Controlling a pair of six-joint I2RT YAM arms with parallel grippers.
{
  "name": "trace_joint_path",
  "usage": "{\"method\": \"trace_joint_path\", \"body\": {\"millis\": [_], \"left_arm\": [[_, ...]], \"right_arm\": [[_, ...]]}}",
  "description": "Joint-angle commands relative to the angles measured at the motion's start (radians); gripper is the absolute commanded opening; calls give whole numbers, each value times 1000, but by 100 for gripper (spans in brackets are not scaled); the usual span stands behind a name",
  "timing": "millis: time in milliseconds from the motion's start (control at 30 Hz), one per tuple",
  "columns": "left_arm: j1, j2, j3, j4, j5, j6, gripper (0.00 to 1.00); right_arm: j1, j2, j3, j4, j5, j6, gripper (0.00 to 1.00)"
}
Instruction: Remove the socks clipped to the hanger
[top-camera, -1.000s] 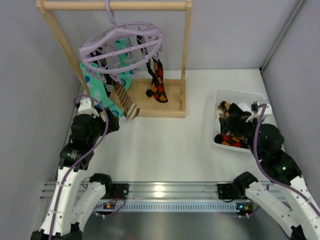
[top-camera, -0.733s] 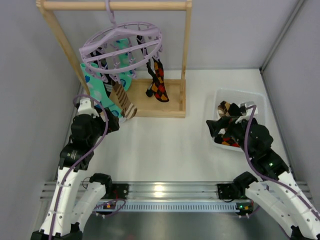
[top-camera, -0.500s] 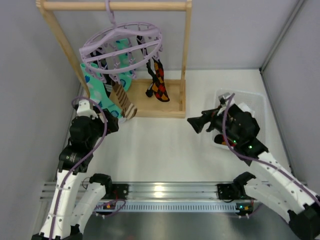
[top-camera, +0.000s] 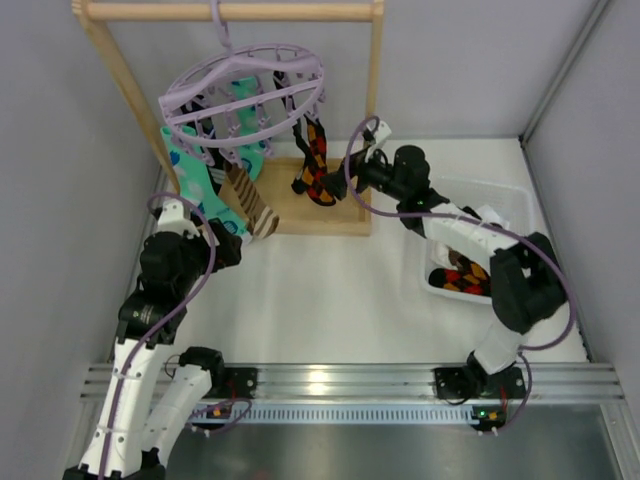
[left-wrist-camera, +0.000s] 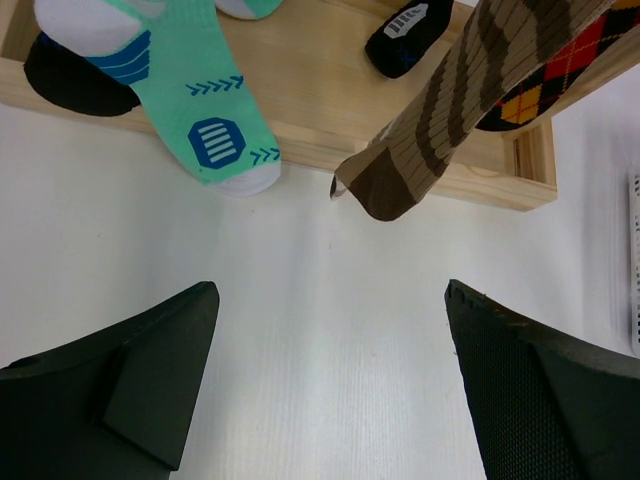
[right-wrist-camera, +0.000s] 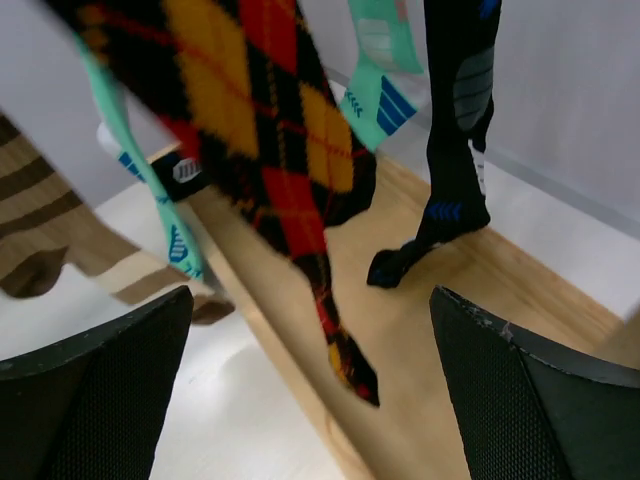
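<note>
The lilac hanger (top-camera: 245, 95) hangs by its hook from the wooden rack's top bar. Clipped to it are a teal sock (top-camera: 190, 175), a brown striped sock (top-camera: 250, 205) and a black argyle sock (top-camera: 315, 170). My left gripper (top-camera: 222, 245) is open, high over the table just in front of the teal sock (left-wrist-camera: 200, 110) and the brown sock (left-wrist-camera: 440, 130), touching neither. My right gripper (top-camera: 356, 172) is open beside the rack's right post. The argyle sock (right-wrist-camera: 270, 130) dangles between and ahead of its fingers (right-wrist-camera: 110, 380), ungripped. A black sock with blue marks (right-wrist-camera: 455, 150) hangs behind.
The light wooden rack (top-camera: 372, 120) stands on its flat base (right-wrist-camera: 500, 310) at the back left. A white bin (top-camera: 505, 195) at the right holds loose argyle socks (top-camera: 462, 278). Grey walls close in on both sides.
My right arm has swung from over the bin leftward and forward to the rack, ending beside the argyle sock. The left arm has stayed put, both grippers open throughout.
</note>
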Motion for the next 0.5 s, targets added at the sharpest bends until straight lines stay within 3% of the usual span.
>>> {"method": "trace_joint_path", "body": {"millis": [0,200,300,400,467], "left_arm": [[4,-10,-3,20,31,14,98],[2,-59,20,21,109,23,98],[2,-108,27,21,122,23,98],[2,-151,53,20,183,14,98],[2,-168,106,18,205,12,98]], "right_arm": [[-5,144,155,93,-88,-62,97],[10,304,236,185,-179,-5,77],[35,347,239,199,-165,-15,63],[42,361,198,260,-145,13,37],[42,329,157,342,-128,37,9]]}}
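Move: The red-and-black checked sock hangs just beyond the right hand's open fingers, its middle about 4 cm ahead, 6 cm to the left and 3 cm lower. From that hand, the black sock is roughly 12 cm ahead, 9 cm left and 6 cm below; the brown striped sock is some 19 cm left, 2 cm back and 5 cm below. From the left hand, the checked sock is about 16 cm ahead and 18 cm right, near its own height. The right hand first reaches forward and left to the checked sock, then sinks steeply beside it while still easing left, about 8 cm down and 6 cm left in all, swinging some 10 degrees counter-clockwise as its wide-open fingers close most of the way and pinch the sock's lower part. Meanwhile the empty left hand, fingers staying open, lifts about 4 cm and draws back and slightly right, its fingertips tipping up a little. ##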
